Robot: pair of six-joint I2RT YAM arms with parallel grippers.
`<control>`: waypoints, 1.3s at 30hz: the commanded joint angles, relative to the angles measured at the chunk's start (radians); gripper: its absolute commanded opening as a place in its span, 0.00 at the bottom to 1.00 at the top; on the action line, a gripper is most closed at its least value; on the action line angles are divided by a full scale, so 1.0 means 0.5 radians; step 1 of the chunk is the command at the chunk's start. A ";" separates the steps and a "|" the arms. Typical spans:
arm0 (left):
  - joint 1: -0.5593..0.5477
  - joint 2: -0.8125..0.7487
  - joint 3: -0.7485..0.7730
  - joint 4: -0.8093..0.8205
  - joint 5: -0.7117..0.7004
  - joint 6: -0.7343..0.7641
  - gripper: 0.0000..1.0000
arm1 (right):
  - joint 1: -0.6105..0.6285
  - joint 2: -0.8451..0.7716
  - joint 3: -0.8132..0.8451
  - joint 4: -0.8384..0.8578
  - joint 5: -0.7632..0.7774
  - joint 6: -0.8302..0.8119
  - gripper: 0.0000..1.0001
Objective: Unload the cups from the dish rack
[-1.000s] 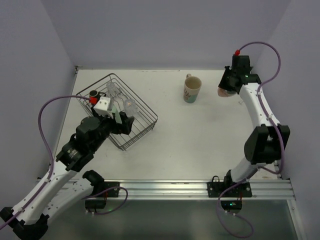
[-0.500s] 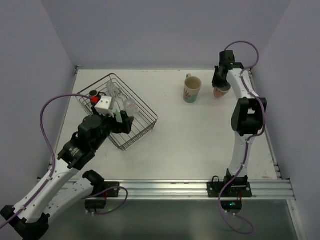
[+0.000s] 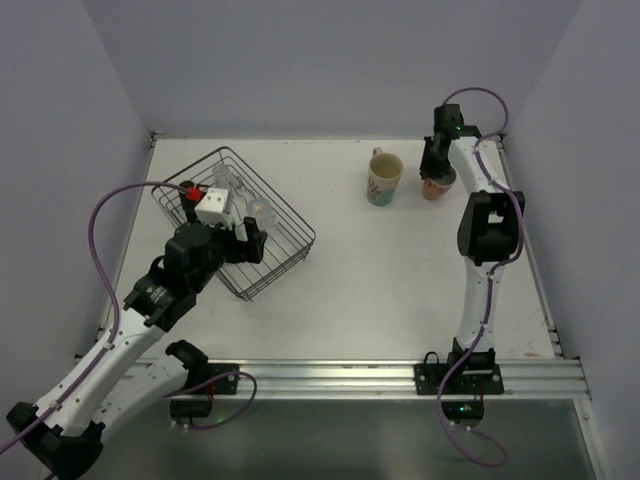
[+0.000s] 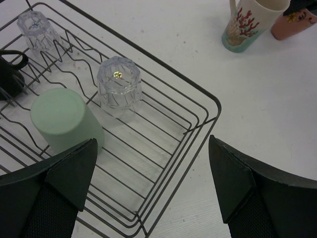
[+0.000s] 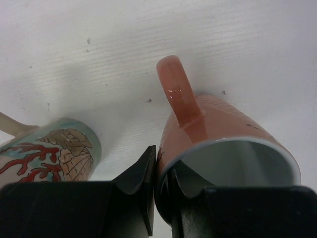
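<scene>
The black wire dish rack (image 3: 272,191) stands at the far left, also in the left wrist view (image 4: 208,98). It holds a pale green cup (image 4: 64,119), two clear glasses (image 4: 119,82) (image 4: 35,27) and a dark brown mug (image 4: 10,74), the green cup and glasses upside down. My left gripper (image 3: 248,235) hangs open and empty over the rack's near right corner (image 4: 152,148). The cream patterned mug (image 3: 383,178) stands on the table at the far right. My right gripper (image 3: 437,170) is shut on the rim of the salmon-pink mug (image 5: 218,134), right beside the cream mug (image 5: 54,148).
The white table (image 3: 400,280) is walled at the back and both sides. The right arm's upper links (image 3: 490,225) stretch along the right side. The pink mug (image 4: 294,22) and cream mug (image 4: 247,25) show at the top right of the left wrist view.
My right gripper has carried the salmon-pink mug left and down, to beside the cream mug. My left gripper has moved slightly farther over the rack, still open.
</scene>
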 commanded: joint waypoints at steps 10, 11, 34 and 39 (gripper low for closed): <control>0.019 0.193 0.229 -0.133 -0.328 -0.010 1.00 | 0.009 -0.448 -0.084 0.154 -0.151 -0.005 0.66; 0.019 0.205 0.245 -0.155 -0.371 -0.020 1.00 | 0.009 -0.497 -0.115 0.179 -0.203 0.004 0.73; 0.359 0.852 0.371 -0.118 -0.765 -0.277 1.00 | 0.494 -2.317 -2.162 1.529 -0.793 0.461 0.99; 0.396 1.009 0.374 -0.060 -0.651 -0.326 1.00 | 0.534 -2.418 -2.229 1.523 -0.836 0.470 0.99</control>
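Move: The left hand, open and empty, has the upturned green cup about 7 cm ahead, 8 cm to its left and 17 cm below. The clear glass is some 15 cm ahead and 1 cm right of that hand, the black mug about 21 cm ahead and 19 cm left, both similarly low. The right hand grips the pink cup's rim, its middle 2 cm ahead, 3 cm right, 4 cm below; the coral mug is 12 cm left, 1 cm back, 3 cm below. The right fingers let go of the pink cup's rim and spread wide, the hand lifting clear some 20 cm, then sweeping back and left by about 20 and 16 cm, fingers tipping up. Meanwhile the left hand, still wide open, closes in on the green cup, forward, left and downward, turning about 30 degrees counter-clockwise and dipping its fingers, with no grip yet. ##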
